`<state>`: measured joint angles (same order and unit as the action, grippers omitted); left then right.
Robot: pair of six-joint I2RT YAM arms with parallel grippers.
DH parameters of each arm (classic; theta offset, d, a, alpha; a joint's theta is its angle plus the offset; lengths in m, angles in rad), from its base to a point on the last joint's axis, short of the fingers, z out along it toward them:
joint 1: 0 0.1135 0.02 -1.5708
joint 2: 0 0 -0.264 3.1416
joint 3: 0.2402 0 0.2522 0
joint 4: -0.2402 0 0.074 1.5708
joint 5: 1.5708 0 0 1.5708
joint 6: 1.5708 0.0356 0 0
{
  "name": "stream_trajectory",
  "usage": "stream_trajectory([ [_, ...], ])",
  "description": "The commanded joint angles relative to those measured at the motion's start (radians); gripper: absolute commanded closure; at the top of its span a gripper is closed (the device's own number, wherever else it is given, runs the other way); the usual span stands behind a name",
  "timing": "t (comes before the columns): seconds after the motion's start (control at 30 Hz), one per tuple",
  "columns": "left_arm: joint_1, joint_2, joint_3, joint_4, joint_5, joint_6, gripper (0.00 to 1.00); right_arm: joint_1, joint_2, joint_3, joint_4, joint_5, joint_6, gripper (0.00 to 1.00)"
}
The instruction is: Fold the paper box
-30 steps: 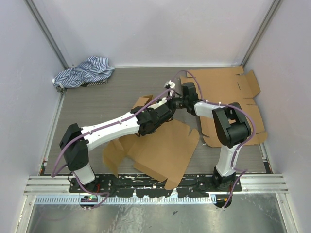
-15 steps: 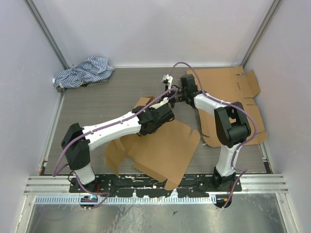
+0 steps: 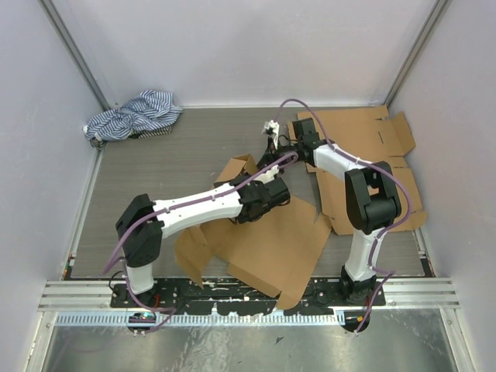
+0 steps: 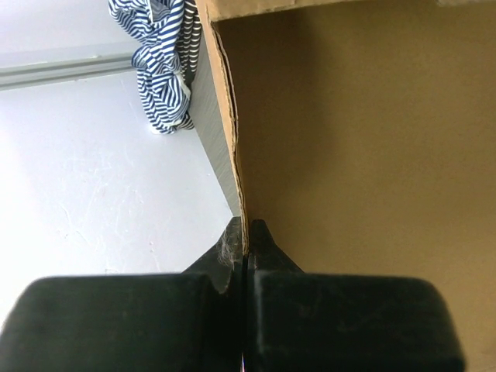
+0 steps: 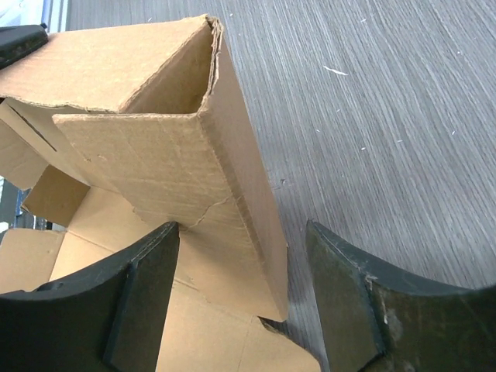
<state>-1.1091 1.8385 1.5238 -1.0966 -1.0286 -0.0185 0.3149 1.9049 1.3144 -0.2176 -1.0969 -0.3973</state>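
The paper box (image 3: 267, 236) is a brown cardboard blank, partly folded, lying in the middle of the table with one flap (image 3: 236, 167) raised. My left gripper (image 3: 271, 183) is shut on the thin edge of an upright cardboard wall (image 4: 245, 194), and the paper box (image 4: 356, 139) fills the right of the left wrist view. My right gripper (image 3: 273, 155) hovers just beyond it, open. In the right wrist view a raised folded corner of the paper box (image 5: 232, 201) stands between the spread fingers (image 5: 143, 294) of the right gripper (image 5: 242, 260), apart from both.
A striped blue-and-white cloth (image 3: 133, 115) lies bunched in the back left corner. A second flat cardboard blank (image 3: 372, 151) lies at the back right, under the right arm. White walls close in the table on three sides, and a metal rail (image 3: 248, 294) runs along the front.
My left arm has moved slightly to the right, carrying the cardboard with it. The right gripper has risen a little and opened slightly. The back flap now stands higher.
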Motion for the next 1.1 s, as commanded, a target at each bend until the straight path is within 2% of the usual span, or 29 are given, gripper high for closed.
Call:
stream_trajectory([
  [0.0, -0.033, 0.028, 0.043, -0.07, 0.031, -0.049, 1.0, -0.025, -0.021, 0.007, -0.034, -0.07, -0.069, 0.29],
  [0.17, -0.034, 0.017, 0.06, -0.105, 0.005, -0.054, 1.0, -0.065, -0.021, 0.018, -0.114, -0.155, -0.135, 0.17],
  [0.23, -0.034, 0.009, 0.065, -0.11, 0.004, -0.052, 1.0, -0.07, -0.015, 0.037, -0.172, -0.178, -0.178, 0.16],
  [0.27, -0.034, 0.005, 0.067, -0.111, 0.004, -0.052, 1.0, -0.072, -0.011, 0.046, -0.197, -0.19, -0.208, 0.09],
  [0.4, -0.035, 0.005, 0.071, -0.116, 0.004, -0.053, 1.0, -0.076, 0.016, 0.081, -0.305, -0.238, -0.303, 0.06],
  [0.47, -0.034, 0.007, 0.073, -0.116, 0.004, -0.054, 1.0, -0.076, 0.04, 0.113, -0.391, -0.26, -0.372, 0.0],
  [0.77, -0.034, -0.004, 0.073, -0.108, 0.013, -0.054, 1.0, -0.076, 0.126, 0.236, -0.7, -0.318, -0.644, 0.0],
  [0.97, -0.034, -0.012, 0.066, -0.119, 0.003, -0.06, 1.0, -0.094, 0.137, 0.263, -0.756, -0.344, -0.674, 0.0],
  [1.07, -0.035, -0.03, 0.054, -0.11, -0.003, -0.069, 1.0, -0.14, 0.146, 0.285, -0.807, -0.41, -0.714, 0.0],
])
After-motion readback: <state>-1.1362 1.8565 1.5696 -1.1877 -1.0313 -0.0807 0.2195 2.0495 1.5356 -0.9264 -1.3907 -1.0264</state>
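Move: The folded-up end flap at the box's raised right corner stands about 5 cm left of the right hand, 2 cm back and 2 cm lower. The flat base panel's middle is some 20 cm behind that hand, and the spare cardboard sheet about 26 cm to its right and 3 cm back, both roughly 12 cm lower. From the left hand, shut on the raised wall's edge, the end flap lies some 8 cm ahead, 3 cm right and 3 cm below. Left keeps pinching the wall; the right eases about 4 cm back and right, turning counter-clockwise, fingers spreading fully. ##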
